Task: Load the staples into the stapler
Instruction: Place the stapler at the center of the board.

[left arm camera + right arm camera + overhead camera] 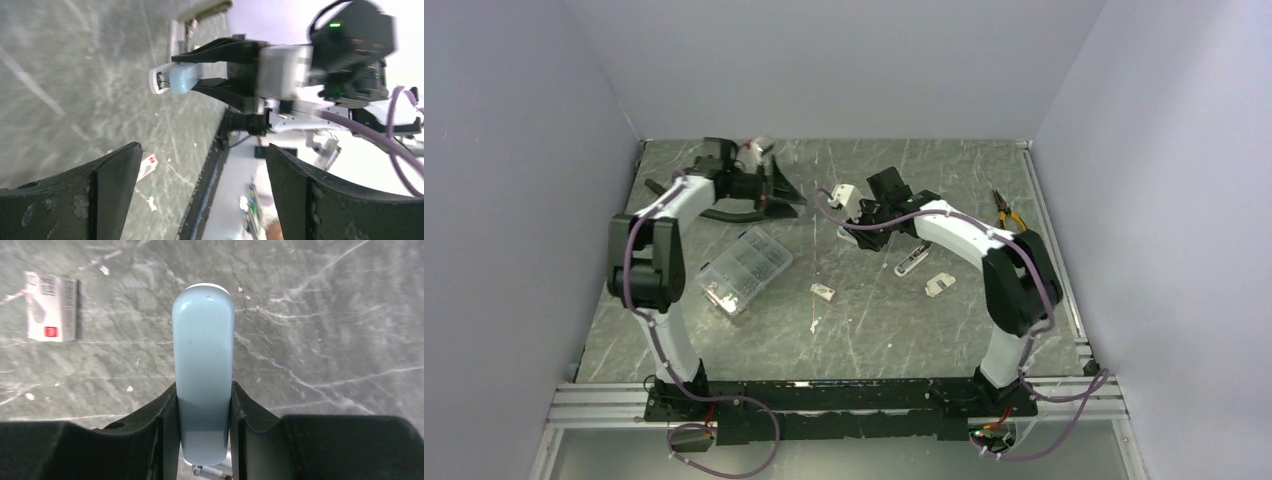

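Note:
My right gripper (203, 390) is shut on a pale blue stapler (203, 345) that sticks out forward past the fingertips, held above the table. From above, that gripper (856, 208) and the stapler (842, 196) sit mid-table toward the back. The staples, a tiny white box with a red mark (51, 306), lie flat on the table, also visible from above (822, 292) and in the left wrist view (148, 165). My left gripper (202, 160) is open with nothing between its fingers. It points at the held stapler (179, 79), a short gap away (786, 196).
A clear plastic compartment case (744, 270) lies left of centre. A silver metal strip (911, 263) and a small white piece (940, 285) lie near the right arm. Orange-handled pliers (1007, 212) are at the right edge. A dark curved object (727, 214) lies under the left arm.

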Robot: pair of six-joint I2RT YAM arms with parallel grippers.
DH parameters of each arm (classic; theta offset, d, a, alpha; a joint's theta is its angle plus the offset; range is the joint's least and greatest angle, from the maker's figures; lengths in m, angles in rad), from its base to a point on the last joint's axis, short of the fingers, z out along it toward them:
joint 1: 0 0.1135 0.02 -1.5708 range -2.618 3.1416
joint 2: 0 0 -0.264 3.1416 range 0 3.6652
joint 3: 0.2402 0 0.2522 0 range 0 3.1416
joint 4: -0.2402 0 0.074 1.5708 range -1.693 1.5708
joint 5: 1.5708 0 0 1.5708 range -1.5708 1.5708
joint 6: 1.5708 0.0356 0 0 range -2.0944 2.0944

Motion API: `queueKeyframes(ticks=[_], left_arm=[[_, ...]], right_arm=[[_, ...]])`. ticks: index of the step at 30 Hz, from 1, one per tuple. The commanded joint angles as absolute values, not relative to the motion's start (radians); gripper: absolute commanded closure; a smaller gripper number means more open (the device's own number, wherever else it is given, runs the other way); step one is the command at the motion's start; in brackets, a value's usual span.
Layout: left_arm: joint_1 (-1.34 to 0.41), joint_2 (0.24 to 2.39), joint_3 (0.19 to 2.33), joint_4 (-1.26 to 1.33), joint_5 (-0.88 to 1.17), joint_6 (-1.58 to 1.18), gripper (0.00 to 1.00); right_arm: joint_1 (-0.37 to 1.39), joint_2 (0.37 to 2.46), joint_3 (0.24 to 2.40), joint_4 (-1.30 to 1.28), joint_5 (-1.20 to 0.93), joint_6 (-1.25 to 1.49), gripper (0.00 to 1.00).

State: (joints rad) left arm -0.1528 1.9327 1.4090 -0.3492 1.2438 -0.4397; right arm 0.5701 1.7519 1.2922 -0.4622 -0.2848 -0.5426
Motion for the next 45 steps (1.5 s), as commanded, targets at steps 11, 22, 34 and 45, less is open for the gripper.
queueKeyframes(ticks=[11,22,34,45], left_arm=[[0.042,1.649,1.396,-0.562,1.024,-0.241,0.02],[0.09,1.605,1.394,-0.574,0.959,-0.254,0.02],[0.187,1.598,1.393,-0.528,1.119,-0.34,0.02],[0.132,1.64,1.443,-0.641,1.054,-0.199,0.02]], right_arm=[[0.545,1.999,1.432,-0.471,-0.316,-0.743,0.76],[0.501,1.914,1.445,-0.481,-0.286,-0.63,0.01],[0.339,1.549,1.291,-0.562,-0.05,-0.434,0.0],[0.176,1.572,1.198,-0.538,-0.041,-0.428,0.03]])
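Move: The right hand already grips the light blue stapler near its rear end. The board's centre spot lies about 10 cm below that hand, 2 cm ahead and 3 cm left. At board level too, the opened olive stapler lies some 13 cm right and 2 cm back, the torn white packet 18 cm right and 9 cm back, the staple box 13 cm left and 11 cm back. From the left hand the spot is about 24 cm right, level ahead, 17 cm down. Lower the right gripper almost straight down, about 8 cm, easing slightly forward, to set the blue stapler on the board; spread the fingers wide to let go. Lift clear and swing right some 19 cm towards the olive stapler, turning clockwise, then sink a little, fingers open. Meanwhile draw the open left gripper away to its left and somewhat up. ##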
